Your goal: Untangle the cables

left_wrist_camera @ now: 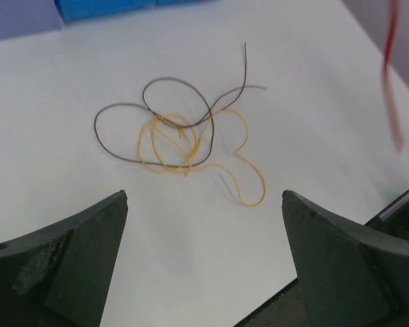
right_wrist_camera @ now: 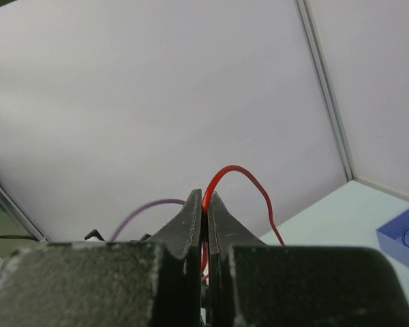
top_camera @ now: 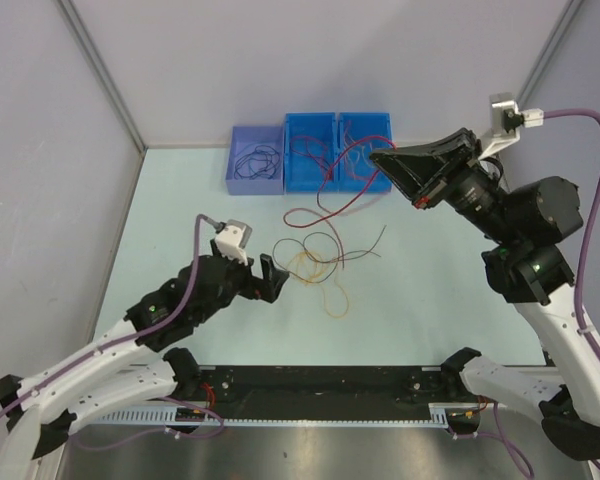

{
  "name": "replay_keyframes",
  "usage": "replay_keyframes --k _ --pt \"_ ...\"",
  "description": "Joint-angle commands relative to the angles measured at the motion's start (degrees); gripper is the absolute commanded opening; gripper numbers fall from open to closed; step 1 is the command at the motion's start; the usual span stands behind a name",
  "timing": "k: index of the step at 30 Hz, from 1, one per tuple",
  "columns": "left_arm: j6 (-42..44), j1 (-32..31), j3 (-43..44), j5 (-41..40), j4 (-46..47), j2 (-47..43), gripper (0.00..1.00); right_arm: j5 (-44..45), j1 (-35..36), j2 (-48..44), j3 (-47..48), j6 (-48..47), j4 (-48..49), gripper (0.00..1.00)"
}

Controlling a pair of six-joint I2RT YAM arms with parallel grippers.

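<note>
A loose tangle of an orange-yellow cable and a dark thin cable lies on the table's middle. My left gripper hovers just near-left of it, wide open and empty. A red cable runs up from the table to my right gripper, which is raised over the blue bins and shut on it, with a red loop poking past the fingertips. The red strand shows blurred in the left wrist view.
Along the far edge stand a lilac bin holding dark cables and two blue bins holding red and other cables. A black rail runs along the near edge between the arm bases. Grey walls enclose the table.
</note>
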Motion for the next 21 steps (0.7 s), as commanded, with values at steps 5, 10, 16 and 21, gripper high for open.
replay_keyframes --k 5,10,16,21 --pt "8.4 -2.8 3.3 -1.1 3.1 -8.7 1.00 1.4 0.4 1.2 0.8 -0.8 -1.3 0.00" --pt "12.9 -3.5 2.5 4.5 8.3 -13.3 1.00 0.5 0.4 1.8 0.7 -0.2 -2.0 0.00" --pt "19.3 -3.4 6.4 9.9 11.7 -11.4 0.96 -0.6 0.6 2.9 0.7 -0.3 -3.8 0.00" --pt "23.7 -3.5 11.4 14.6 12.6 -6.3 0.97 -2.3 1.0 4.1 0.7 -0.5 -6.4 0.00"
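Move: The red cable hangs in a loose tangle from the shut right gripper; its crossing is about 8 cm ahead of that hand, 7 cm to its left and 22 cm below. From the open, empty left hand, that crossing lies roughly 7 cm ahead, 12 cm to the right and 13 cm higher. Down on the table, some 22 cm below the left hand, lie the black cable, 18 cm ahead and 11 cm right, and the yellow cable, 15 cm ahead and 9 cm right. The red cable stays pinched high up in the right gripper, which eases it down about 4 cm while drifting forward and a little left. Beside the hanging strands the left hand rises some 13 cm, drawing back slightly, its wide-open fingers tipping up by about 25 degrees and swinging clockwise to face the crossing, touching nothing. ##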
